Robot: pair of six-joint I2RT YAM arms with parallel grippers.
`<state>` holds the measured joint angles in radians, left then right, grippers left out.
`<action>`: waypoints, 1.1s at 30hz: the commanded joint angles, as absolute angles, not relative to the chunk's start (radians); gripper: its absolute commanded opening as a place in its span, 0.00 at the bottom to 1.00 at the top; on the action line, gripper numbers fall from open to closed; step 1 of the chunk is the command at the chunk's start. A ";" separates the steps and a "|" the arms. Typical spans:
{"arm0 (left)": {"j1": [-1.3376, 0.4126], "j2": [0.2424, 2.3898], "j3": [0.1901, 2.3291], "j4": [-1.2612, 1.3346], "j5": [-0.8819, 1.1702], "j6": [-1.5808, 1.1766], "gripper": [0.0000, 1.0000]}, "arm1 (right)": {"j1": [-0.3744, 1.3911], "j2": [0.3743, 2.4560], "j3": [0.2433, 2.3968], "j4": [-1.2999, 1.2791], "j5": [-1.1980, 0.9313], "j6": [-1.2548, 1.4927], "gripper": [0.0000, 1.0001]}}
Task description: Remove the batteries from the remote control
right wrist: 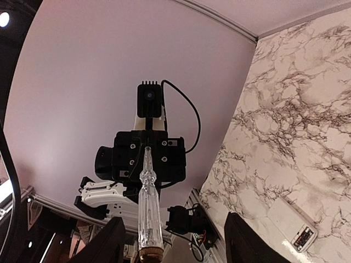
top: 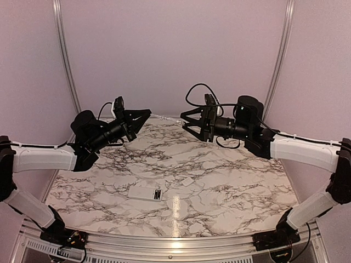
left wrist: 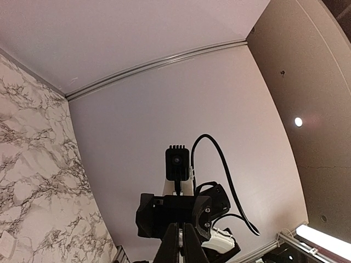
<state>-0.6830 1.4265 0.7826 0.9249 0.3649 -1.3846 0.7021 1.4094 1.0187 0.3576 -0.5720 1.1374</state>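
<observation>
The white remote control [top: 144, 193] lies flat on the marble table near the front, a dark recess at its right end; it also shows in the right wrist view [right wrist: 293, 224]. I cannot make out the batteries. Both arms are raised high above the table, facing each other. My left gripper [top: 147, 113] is shut on the thin tip end of a clear-handled screwdriver [right wrist: 148, 213], held level between the arms. My right gripper [right wrist: 178, 246] stands open around the handle, whose end lies nearer the left finger [right wrist: 107, 241]; neither finger touches it.
A small white squarish cover piece [top: 187, 181] lies on the marble right of the remote. Plain walls with metal rails close the back and sides. The arm bases and a metal frame line the near edge [top: 175, 241].
</observation>
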 commanded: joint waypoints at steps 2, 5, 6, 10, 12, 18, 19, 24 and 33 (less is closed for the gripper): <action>-0.689 1.472 0.803 0.980 0.367 -1.383 0.00 | 0.697 1.436 1.084 0.417 -0.627 1.190 0.57; -0.689 1.495 0.823 0.982 0.379 -1.380 0.00 | 0.697 1.446 1.086 0.429 -0.636 1.205 0.54; -0.689 1.501 0.828 0.984 0.380 -1.380 0.00 | 0.697 1.449 1.086 0.433 -0.640 1.209 0.54; -0.689 1.522 0.838 0.996 0.389 -1.379 0.00 | 0.698 1.463 1.086 0.450 -0.658 1.230 0.51; -0.689 1.527 0.839 1.005 0.388 -1.379 0.00 | 0.698 1.467 1.086 0.453 -0.665 1.237 0.50; -0.689 1.542 0.841 1.015 0.389 -1.381 0.00 | 0.698 1.483 1.085 0.475 -0.680 1.256 0.44; -0.689 1.545 0.841 1.017 0.389 -1.383 0.00 | 0.698 1.484 1.085 0.478 -0.681 1.258 0.43; -0.689 1.555 0.841 1.029 0.390 -1.386 0.00 | 0.698 1.493 1.085 0.482 -0.688 1.268 0.40; -0.689 1.550 0.822 1.022 0.387 -1.375 0.00 | 0.697 1.505 1.083 0.481 -0.694 1.268 0.32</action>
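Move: The clear screwdriver handle, which the right hand is to take, has its end cap just between that hand's open fingertips; its middle is about 4 cm to the left, level fore and aft, some 1 cm higher. Far below, about 32 cm down, the battery cover lies 4 cm back and 2 cm right, the remote control 10 cm back and 17 cm left. From the left hand, gripping the shaft, the handle's middle is about 10 cm right, 1 cm back, 1 cm lower. The right hand eases about 1.5 cm left along the screwdriver handle, its wrist turning slightly, while its fingers narrow around it to roughly a third open; contact with the handle can't be made out. The left hand keeps its pinch on the shaft and brings the screwdriver about 1.5 cm each right, forward and down, mostly early on, then nearly holds still. ##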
